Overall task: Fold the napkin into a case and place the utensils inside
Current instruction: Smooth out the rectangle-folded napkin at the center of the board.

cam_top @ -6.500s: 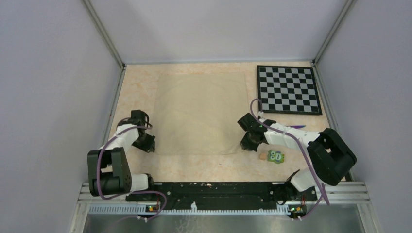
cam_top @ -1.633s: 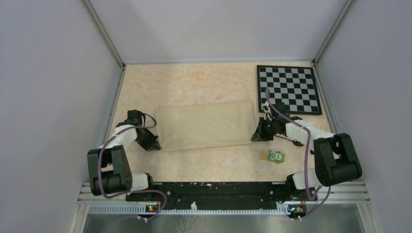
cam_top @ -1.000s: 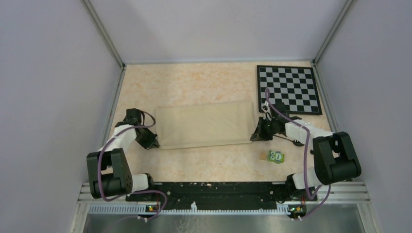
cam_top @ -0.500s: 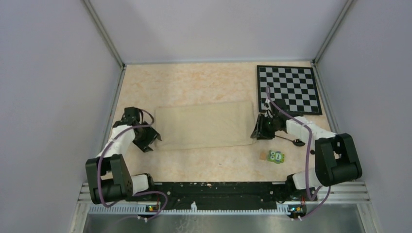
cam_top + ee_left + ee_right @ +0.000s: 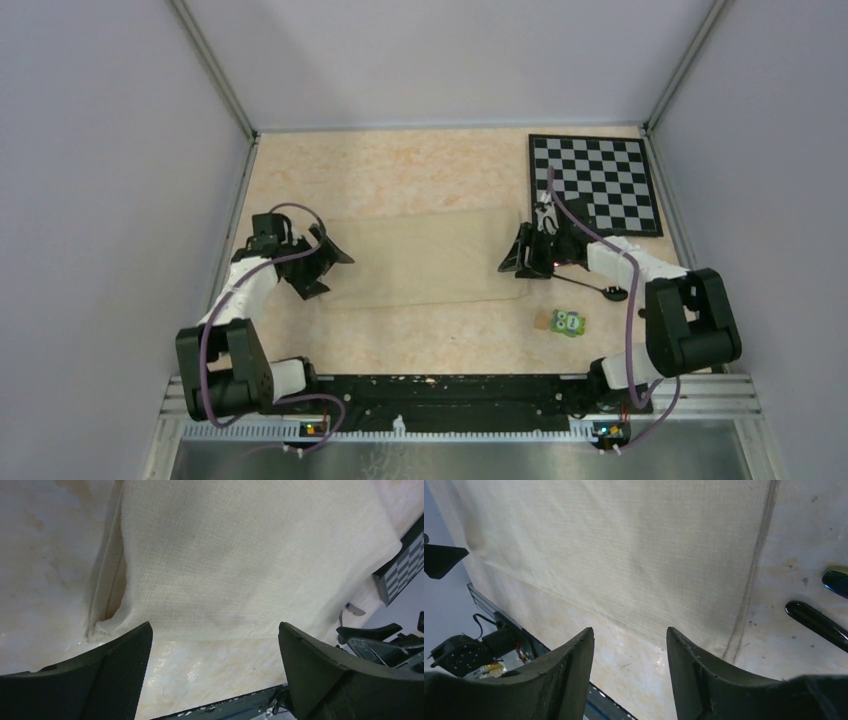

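Note:
The beige napkin (image 5: pixel 420 258) lies flat on the tan table, folded in half into a wide rectangle; it also fills the left wrist view (image 5: pixel 240 555) and the right wrist view (image 5: pixel 624 540). My left gripper (image 5: pixel 328 270) (image 5: pixel 215 630) hovers open over the napkin's near left corner, holding nothing. My right gripper (image 5: pixel 512 258) (image 5: pixel 630 632) stands open over the near right corner, also empty. The utensils lie just right of the napkin: a dark piece (image 5: pixel 592 289) (image 5: pixel 816 622) and a purple-blue one (image 5: pixel 836 578), the latter mostly hidden under the right arm in the top view.
A black-and-white chessboard (image 5: pixel 595 185) lies at the back right. A small green block with white dots (image 5: pixel 570 322) sits near the front right, beside a tiny tan piece (image 5: pixel 541 322). Side walls close in the table.
Both grippers have opened and let go of the napkin's near corners, then lifted slightly over the cloth. Before that they folded the square napkin in half.

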Action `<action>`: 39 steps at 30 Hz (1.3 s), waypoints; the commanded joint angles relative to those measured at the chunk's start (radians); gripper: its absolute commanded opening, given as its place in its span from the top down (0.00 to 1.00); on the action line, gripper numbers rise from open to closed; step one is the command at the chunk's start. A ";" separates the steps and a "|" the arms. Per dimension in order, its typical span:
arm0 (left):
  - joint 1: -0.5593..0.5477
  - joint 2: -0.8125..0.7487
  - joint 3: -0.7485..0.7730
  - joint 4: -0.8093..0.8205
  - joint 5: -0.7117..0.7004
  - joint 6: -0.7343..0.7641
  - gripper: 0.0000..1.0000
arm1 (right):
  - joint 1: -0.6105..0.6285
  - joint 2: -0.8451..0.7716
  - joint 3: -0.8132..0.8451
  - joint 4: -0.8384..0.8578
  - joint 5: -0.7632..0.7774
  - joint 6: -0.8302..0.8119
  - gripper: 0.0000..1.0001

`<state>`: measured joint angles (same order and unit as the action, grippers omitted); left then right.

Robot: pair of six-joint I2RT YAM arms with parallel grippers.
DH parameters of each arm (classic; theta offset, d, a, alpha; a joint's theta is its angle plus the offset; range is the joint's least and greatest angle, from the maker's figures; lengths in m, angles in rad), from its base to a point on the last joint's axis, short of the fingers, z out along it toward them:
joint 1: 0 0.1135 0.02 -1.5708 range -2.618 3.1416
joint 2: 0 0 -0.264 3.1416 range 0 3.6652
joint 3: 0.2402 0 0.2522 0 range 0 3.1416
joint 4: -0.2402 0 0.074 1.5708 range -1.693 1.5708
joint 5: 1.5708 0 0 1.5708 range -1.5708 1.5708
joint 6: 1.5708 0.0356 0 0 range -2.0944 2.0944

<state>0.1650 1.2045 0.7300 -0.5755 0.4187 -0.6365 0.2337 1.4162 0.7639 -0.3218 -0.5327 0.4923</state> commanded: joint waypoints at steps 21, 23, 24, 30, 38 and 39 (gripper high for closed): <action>0.003 0.020 -0.034 0.135 0.058 -0.032 0.02 | 0.057 0.067 0.019 0.028 0.136 -0.034 0.40; 0.004 0.076 -0.043 0.141 0.022 -0.022 0.01 | 0.053 0.081 -0.010 0.053 0.163 -0.031 0.40; 0.004 0.102 -0.049 0.155 0.012 -0.015 0.01 | 0.054 0.086 -0.024 0.063 0.184 -0.032 0.40; 0.003 0.053 0.000 0.176 0.020 0.047 0.01 | 0.055 0.056 0.020 0.066 0.184 -0.035 0.38; 0.001 0.141 0.091 0.421 0.252 -0.023 0.01 | 0.047 0.111 0.203 0.223 0.092 0.054 0.20; 0.002 0.176 0.094 0.469 0.268 -0.038 0.01 | 0.043 0.140 0.222 0.261 0.075 0.074 0.20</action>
<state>0.1646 1.2846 0.7765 -0.3199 0.5564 -0.6281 0.2848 1.5032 0.8791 -0.2386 -0.3916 0.5014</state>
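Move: The folded napkin lies flat under both hands, its middle about 14 cm to the left hand's right, 5 cm ahead and 8 cm below. From the right hand the napkin's middle is some 15 cm left, 4 cm ahead and 7 cm below. On the right hand's outer side, at table height, lie the coloured knife, 12 cm right and 3 cm ahead, the black spoon, 14 cm right and level with it, and the green toy, 10 cm right and 8 cm back. With open fingers, both hands make two patting dips over the napkin's left and right ends, first sinking about 4.5 cm and drawing back slightly towards its near edge, then rising and sinking again, with the left hand rising well higher between dips than the right. From the second dip both swing up and about 5 cm forward over the cloth towards its farther half, the left fingertips tilting up by some 15 degrees while the right fingers spread wider. ##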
